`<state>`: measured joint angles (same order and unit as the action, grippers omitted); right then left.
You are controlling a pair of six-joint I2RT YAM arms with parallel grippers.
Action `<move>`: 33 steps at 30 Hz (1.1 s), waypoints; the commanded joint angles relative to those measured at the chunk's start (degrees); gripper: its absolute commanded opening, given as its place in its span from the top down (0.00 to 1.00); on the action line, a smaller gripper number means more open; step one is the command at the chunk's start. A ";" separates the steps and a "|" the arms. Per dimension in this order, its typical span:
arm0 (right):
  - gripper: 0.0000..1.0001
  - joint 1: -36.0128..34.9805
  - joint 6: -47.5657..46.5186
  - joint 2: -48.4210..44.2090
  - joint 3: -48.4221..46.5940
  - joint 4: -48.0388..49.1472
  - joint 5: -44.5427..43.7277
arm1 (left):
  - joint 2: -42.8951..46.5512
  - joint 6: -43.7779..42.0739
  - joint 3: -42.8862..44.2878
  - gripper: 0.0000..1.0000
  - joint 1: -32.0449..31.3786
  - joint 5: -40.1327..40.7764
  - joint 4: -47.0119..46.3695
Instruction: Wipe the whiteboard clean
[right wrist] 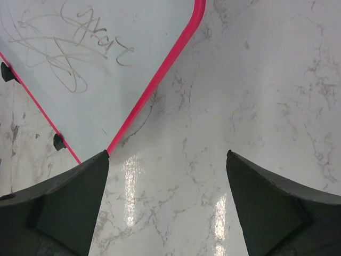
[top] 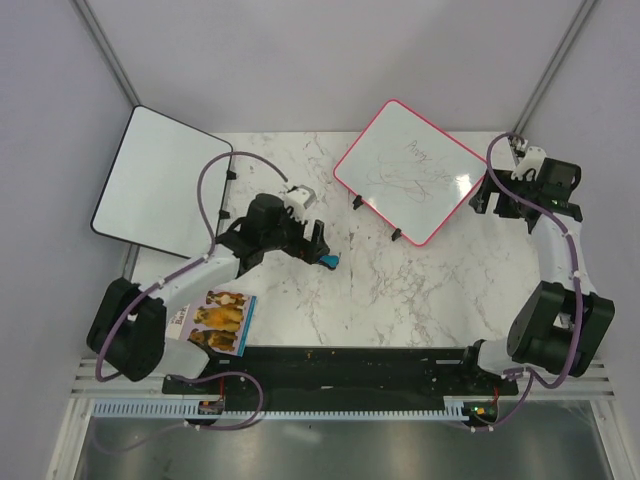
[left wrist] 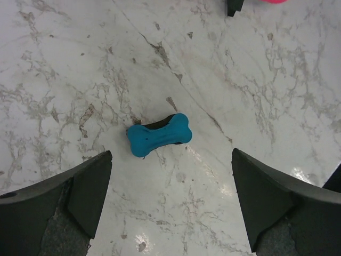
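Observation:
The whiteboard [top: 408,170] with the pink frame lies tilted at the back middle of the marble table and carries grey scribbles [right wrist: 80,48]. A blue bone-shaped eraser [left wrist: 159,135] lies flat on the table [top: 400,290], just ahead of my left gripper [left wrist: 171,156] and nearer its left finger. That gripper [top: 318,247] is open and touches nothing. My right gripper [right wrist: 168,156] is open too, well above bare marble beside the board's right edge [top: 492,198]. Its left finger [right wrist: 80,197] covers the board's near corner.
A second white board with a black frame [top: 160,182] overhangs the table's back left corner. A booklet with dog pictures [top: 222,320] lies near the left arm's base. One black foot of the whiteboard [left wrist: 234,5] shows at the top of the left wrist view.

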<state>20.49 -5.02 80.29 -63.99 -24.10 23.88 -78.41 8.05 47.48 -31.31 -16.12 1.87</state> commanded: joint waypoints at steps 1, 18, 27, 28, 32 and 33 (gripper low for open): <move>0.02 0.60 -0.17 2.50 -1.84 -2.01 3.10 | -5.59 -17.27 5.06 0.00 -4.36 5.65 6.74; 0.02 2.80 -1.49 6.45 -1.84 -4.46 4.68 | -20.02 -38.29 15.88 0.11 -7.36 7.07 14.20; 0.02 4.03 -2.28 8.83 -2.63 -7.02 5.92 | -23.88 -37.76 18.25 0.25 -8.24 6.62 14.65; 0.02 4.12 -2.28 8.92 -2.72 -7.02 5.83 | -24.50 -37.24 18.61 0.28 -8.24 6.89 14.83; 0.02 4.38 -2.54 9.01 -2.63 -7.02 4.95 | -26.44 -36.62 20.36 0.32 -8.33 6.98 15.18; 0.02 4.38 -2.63 8.92 -2.63 -7.02 4.78 | -26.79 -36.53 20.45 0.32 -8.42 7.07 15.27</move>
<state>24.51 -6.28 89.06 -64.23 -30.94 28.03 -103.74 -27.49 65.21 -39.29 -9.15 16.60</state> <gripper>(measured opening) 0.982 0.683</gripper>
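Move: The blue eraser lies on the table about 12 cm below the left gripper, some 4 cm to its right and 2 cm ahead. From the eraser, the whiteboard's nearer clip sits roughly 14 cm farther out and 7 cm to the right, its second clip about 6 cm farther out and 16 cm right. From the right gripper the eraser is some 36 cm to the left, 6 cm back and 17 cm below. Lower the left gripper about 9 cm towards the blue eraser, easing right and slightly forward, while swinging the fingers steeply downward and twisting the wrist clockwise, some 40 degrees in all. Draw the fingers in to about two-thirds open without gripping yet. Meanwhile sink the open right gripper some 6 cm, tipping it down and drifting slightly back beside the whiteboard. ##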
